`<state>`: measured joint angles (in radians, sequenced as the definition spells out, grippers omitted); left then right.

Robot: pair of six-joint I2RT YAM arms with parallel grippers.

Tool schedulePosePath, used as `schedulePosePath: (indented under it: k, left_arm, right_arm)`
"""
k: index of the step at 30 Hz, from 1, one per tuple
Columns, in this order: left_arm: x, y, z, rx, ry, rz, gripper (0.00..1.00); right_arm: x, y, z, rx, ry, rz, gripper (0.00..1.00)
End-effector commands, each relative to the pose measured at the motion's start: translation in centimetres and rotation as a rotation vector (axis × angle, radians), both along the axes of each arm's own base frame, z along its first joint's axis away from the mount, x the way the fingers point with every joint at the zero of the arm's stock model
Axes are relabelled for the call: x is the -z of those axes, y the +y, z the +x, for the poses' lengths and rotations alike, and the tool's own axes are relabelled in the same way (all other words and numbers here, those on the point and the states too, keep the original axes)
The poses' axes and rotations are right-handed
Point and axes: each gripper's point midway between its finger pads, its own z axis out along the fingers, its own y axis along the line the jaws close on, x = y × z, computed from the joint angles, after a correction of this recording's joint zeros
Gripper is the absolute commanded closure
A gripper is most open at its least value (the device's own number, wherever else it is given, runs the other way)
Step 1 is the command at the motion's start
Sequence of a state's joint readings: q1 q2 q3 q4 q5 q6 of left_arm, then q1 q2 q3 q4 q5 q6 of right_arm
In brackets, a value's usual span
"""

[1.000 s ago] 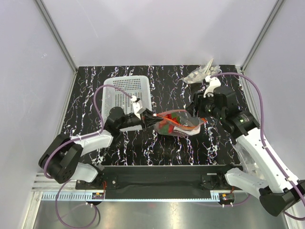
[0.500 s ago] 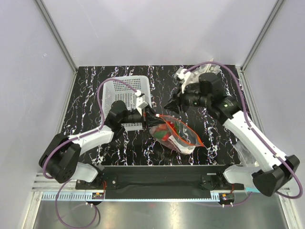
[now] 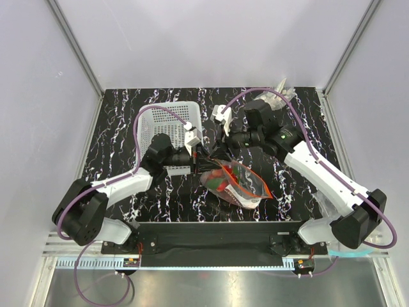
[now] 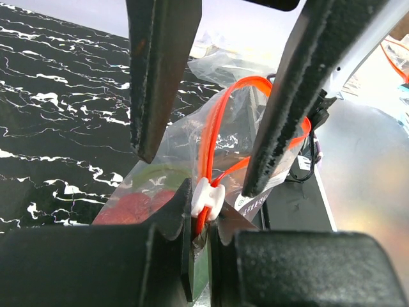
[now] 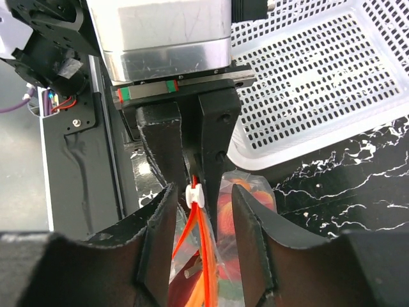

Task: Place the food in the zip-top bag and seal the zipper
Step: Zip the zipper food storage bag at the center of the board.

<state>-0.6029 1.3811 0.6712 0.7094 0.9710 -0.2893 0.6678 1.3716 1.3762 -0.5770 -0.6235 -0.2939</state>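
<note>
The clear zip-top bag point(image 3: 238, 187) hangs over the middle of the table with the food point(image 3: 220, 176) inside: red round pieces point(image 4: 137, 201) and green bits. Its orange-red zipper point(image 4: 214, 134) runs from a white slider point(image 5: 196, 194) at the left end. My left gripper point(image 3: 197, 156) point(image 4: 201, 214) is shut on the bag's corner just below that slider. My right gripper point(image 3: 214, 153) point(image 5: 203, 192) stands open, one finger point(image 5: 156, 243) on each side of the zipper right behind the slider, not touching it. The zipper's two strips part further along.
A white lattice basket point(image 3: 167, 121) point(image 5: 319, 77) sits just behind the left gripper. A greyish clear plastic wad point(image 3: 279, 93) lies at the back right corner. The black base bar point(image 3: 217, 233) runs along the near edge.
The right arm swung left from over the bag's right end to the bag's left end and its jaws narrowed. The bag swung toward the front edge; the left gripper kept its hold.
</note>
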Motion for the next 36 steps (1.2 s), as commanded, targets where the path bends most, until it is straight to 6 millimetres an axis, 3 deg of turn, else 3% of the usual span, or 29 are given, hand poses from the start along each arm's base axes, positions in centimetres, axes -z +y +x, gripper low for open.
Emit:
schedulePosePath:
  k: [1,12,19,20,21,24,26,36]
  left_arm:
    - [-3.3,-0.2,-0.1,0.028,-0.113,-0.062,1.00]
    - [-3.5,-0.1,-0.2,0.027,-0.118,-0.067,1.00]
    - [-3.5,0.0,-0.3,0.022,-0.122,-0.067,0.99]
    - [-3.3,0.1,-0.3,0.015,-0.122,-0.067,0.85]
    - [-3.3,0.2,-0.2,0.004,-0.131,-0.071,0.77]
    - [-3.5,0.7,-0.3,-0.034,-0.171,-0.102,0.64]
    - [-3.6,0.7,-0.3,-0.043,-0.182,-0.106,0.63]
    - [-2.5,0.8,-0.2,-0.050,-0.160,-0.093,0.62]
  right_arm:
    - [-1.2,0.2,-0.7,-0.047,-0.054,0.017,0.53]
    - [0.7,0.7,-1.2,-0.078,0.005,-0.036,0.59]
    - [0.4,1.0,-1.1,-0.064,0.002,-0.025,0.84]
    - [0.3,1.0,-1.1,-0.060,0.006,-0.020,0.86]
    - [0.1,1.0,-1.0,-0.054,0.001,-0.012,0.86]
    - [-0.4,1.1,-1.1,-0.042,0.007,0.007,0.86]
    - [-0.7,1.2,-1.0,-0.027,0.024,0.012,1.00]
    - [-1.8,0.8,-0.5,0.037,0.011,0.047,1.00]
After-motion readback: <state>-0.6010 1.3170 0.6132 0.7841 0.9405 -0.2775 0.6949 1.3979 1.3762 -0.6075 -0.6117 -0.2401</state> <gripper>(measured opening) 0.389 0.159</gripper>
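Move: Between the left hand's shut fingers, about 1 cm to its right, sits the white zipper slider. It lies roughly 2 cm below the right hand and 1 cm back of it, level with it sideways, near its open fingertips. The bag's filled body lies about 6 cm back and 9 cm right of the slider, some 6 cm lower; the white basket is about 9 cm ahead and 14 cm left of it, some 8 cm lower. Sinking about 2 cm and easing back 1 cm, the right hand brings its open fingers down around the slider, closes them and pinches it beside the left fingertips. Only then do the left fingers, until now gripping the slider, open to let it go; the left hand lifts about 1 cm and shifts slightly left, its tips still around the slider. ##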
